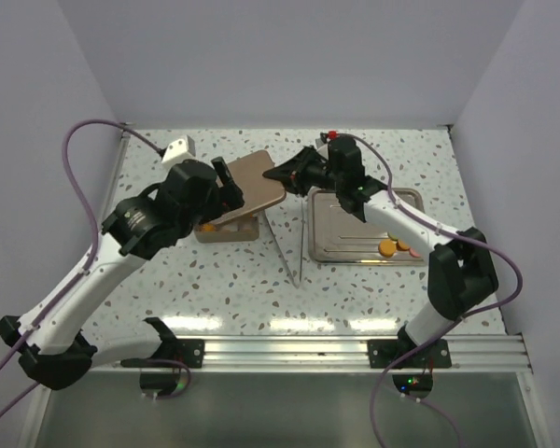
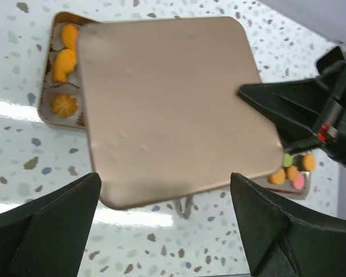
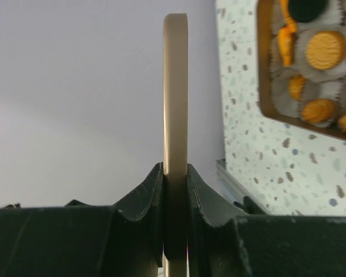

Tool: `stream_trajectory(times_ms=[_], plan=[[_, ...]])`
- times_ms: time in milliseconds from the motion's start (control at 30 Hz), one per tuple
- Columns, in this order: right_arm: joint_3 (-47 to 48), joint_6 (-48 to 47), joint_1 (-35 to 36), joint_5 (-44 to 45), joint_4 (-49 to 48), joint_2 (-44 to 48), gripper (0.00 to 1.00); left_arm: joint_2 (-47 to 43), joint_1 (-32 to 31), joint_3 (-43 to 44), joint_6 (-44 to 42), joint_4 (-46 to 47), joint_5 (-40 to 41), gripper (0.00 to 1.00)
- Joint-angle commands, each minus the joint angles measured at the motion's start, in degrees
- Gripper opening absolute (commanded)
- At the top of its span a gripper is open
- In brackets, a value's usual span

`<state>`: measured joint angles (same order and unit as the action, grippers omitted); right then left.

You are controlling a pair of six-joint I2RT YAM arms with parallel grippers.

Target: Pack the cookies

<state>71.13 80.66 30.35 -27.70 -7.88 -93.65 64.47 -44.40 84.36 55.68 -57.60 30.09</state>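
Observation:
Orange cookies [image 2: 63, 63] sit in white paper cups inside a tan tin [image 1: 226, 229]; they also show in the right wrist view [image 3: 326, 51]. A few loose cookies [image 1: 392, 247] lie on the metal tray [image 1: 341, 210]. My right gripper [image 1: 285, 175] is shut on the edge of the tan lid [image 1: 257, 182] and holds it in the air over the tin, partly covering it. The lid is seen flat in the left wrist view [image 2: 173, 109] and edge-on between the right fingers [image 3: 176, 86]. My left gripper [image 2: 164, 231] is open and empty, above the lid's near edge.
Metal tongs [image 1: 294, 252] lie on the speckled table between tin and tray. A small white camera [image 1: 180, 147] sits on my left wrist. White walls enclose the table on three sides.

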Motion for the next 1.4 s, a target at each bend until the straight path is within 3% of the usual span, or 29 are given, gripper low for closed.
stream_trajectory(times_ms=[0, 167, 333, 600, 833, 1167, 1367], plan=[[-1.34, -4.02, 0.24, 7.31, 2.43, 3.56, 0.00, -1.10, 9.31, -1.29, -10.65, 4.92, -4.49, 1.00], [-3.37, -4.02, 0.24, 12.40, 3.31, 2.50, 0.00, 1.27, 25.47, -7.43, -17.62, 10.22, -15.66, 1.00], [-1.63, -6.21, 0.68, 17.24, 2.78, -0.38, 0.00, 5.04, 34.10, -13.07, -22.45, 18.48, -22.59, 1.00], [4.27, -8.24, 1.12, 17.07, -0.11, -9.35, 0.00, 12.69, 40.00, -21.68, -25.18, 31.65, -28.76, 1.00], [6.91, -8.68, 1.29, 17.60, -3.28, -14.28, 0.00, 16.04, 48.52, -28.54, -24.48, 45.90, -40.52, 1.00], [2.87, -11.66, 1.56, 17.42, -9.00, -17.36, 0.00, 18.67, 49.76, -38.82, -22.56, 67.86, -54.77, 1.00], [-0.82, -10.00, 1.56, 17.60, -11.63, -21.48, 0.00, 22.19, 49.85, -41.20, -21.84, 71.14, -58.74, 0.99]])
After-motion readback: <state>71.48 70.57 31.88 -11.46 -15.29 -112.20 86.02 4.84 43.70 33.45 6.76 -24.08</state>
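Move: The right hand holds the lid by its right edge; the cookie box lies about 12 cm to that hand's left, 7 cm ahead and 26 cm below. The tongs lie roughly 3 cm to its right, level with it fore-and-aft, and the tray's middle some 23 cm right and 4 cm ahead, both on the table about 28 cm down. From the open left hand, the box is about 16 cm ahead, 3 cm left and 30 cm below. Right hand lowers held lid about 15 cm towards the box; open left sinks forward-left towards its left rim. ##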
